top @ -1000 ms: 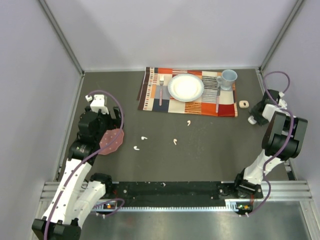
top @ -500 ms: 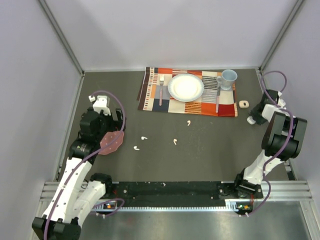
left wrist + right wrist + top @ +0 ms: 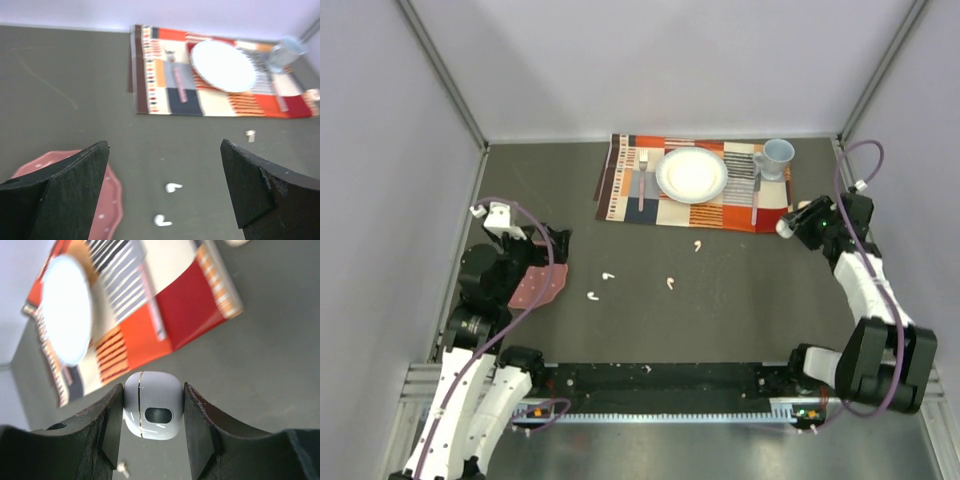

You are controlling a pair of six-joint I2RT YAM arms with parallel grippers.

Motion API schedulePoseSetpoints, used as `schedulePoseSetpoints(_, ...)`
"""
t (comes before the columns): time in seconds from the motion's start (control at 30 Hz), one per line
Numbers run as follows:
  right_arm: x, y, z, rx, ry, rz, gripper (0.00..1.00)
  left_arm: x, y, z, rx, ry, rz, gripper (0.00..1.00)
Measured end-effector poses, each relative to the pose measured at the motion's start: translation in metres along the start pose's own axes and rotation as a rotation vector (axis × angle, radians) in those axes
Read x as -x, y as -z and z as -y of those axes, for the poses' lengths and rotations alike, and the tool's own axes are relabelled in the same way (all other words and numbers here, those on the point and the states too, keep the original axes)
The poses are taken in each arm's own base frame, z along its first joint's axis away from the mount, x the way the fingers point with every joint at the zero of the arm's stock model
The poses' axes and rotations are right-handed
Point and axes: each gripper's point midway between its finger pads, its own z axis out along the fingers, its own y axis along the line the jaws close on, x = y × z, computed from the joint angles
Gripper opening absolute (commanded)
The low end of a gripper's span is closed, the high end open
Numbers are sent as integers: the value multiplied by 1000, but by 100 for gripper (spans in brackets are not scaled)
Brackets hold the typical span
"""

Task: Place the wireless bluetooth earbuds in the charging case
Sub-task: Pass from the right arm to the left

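Observation:
Several white earbuds lie on the dark table in front of the placemat: one [image 3: 698, 245] near the mat, one [image 3: 670, 283] in the middle, two [image 3: 608, 275] [image 3: 591, 296] further left. My left gripper [image 3: 558, 238] hangs open above the table's left side. In its wrist view the left gripper [image 3: 164, 146] is empty and frames two earbuds [image 3: 173, 188] [image 3: 161, 220]. My right gripper [image 3: 790, 225] is by the mat's near right corner. In the right wrist view, the right gripper [image 3: 152, 388] is shut on the white charging case [image 3: 152, 412], lid closed.
A patterned placemat [image 3: 620, 190] at the back holds a white plate [image 3: 692, 174], a blue mug [image 3: 777, 157] and cutlery. A pink dotted plate [image 3: 542, 285] lies under my left wrist. A small beige object [image 3: 806, 206] sits right of the mat. Walls close in on both sides.
My right arm has swung from the right wall toward the mat's near right corner, its jaws closing in on the case. My left arm rose a little with its jaws fully spread.

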Motion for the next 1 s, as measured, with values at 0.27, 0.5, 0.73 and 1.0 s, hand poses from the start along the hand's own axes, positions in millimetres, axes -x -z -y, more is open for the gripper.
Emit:
schedulePoseSetpoints(0.27, -59, 59, -53, 265, -16, -56, 13, -22, 6, 47, -233, 265, 46, 97)
schedulePoseSetpoints(0.5, -95, 88, -85, 401, -77, -120, 13, -53, 9, 106, -381, 291, -33, 96)
schedulePoseSetpoints(0.73, -125, 99, -100, 449, -188, -188, 13, -76, 4, 166, -438, 189, -45, 96)
schedulePoseSetpoints(1.0, -124, 113, -120, 505, -319, -186, 13, -115, -6, 230, -445, 35, -21, 97)
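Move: The charging case is pinched in the right hand, bound for the open left gripper some 57 cm to its left, 11 cm back and 15 cm higher; from the left hand that case lies the reverse way. Below the right hand by about 11 cm, the right-hand earbud is 24 cm left and level, the middle earbud 33 cm left and 11 cm back, and the white box 8 cm right and 11 cm ahead. The right hand keeps its pinch on the charging case and carries it about 17 cm left towards the left gripper, also drawing back and rising some 8 cm each, while the wrist rolls about 30 degrees, left side up, and tips its fingers up a little. Empty and wide open, the left hand sweeps about 24 cm right towards the case, coming back and sinking some 6 cm each and swinging its fingers 25 degrees clockwise, without yet touching the case. ##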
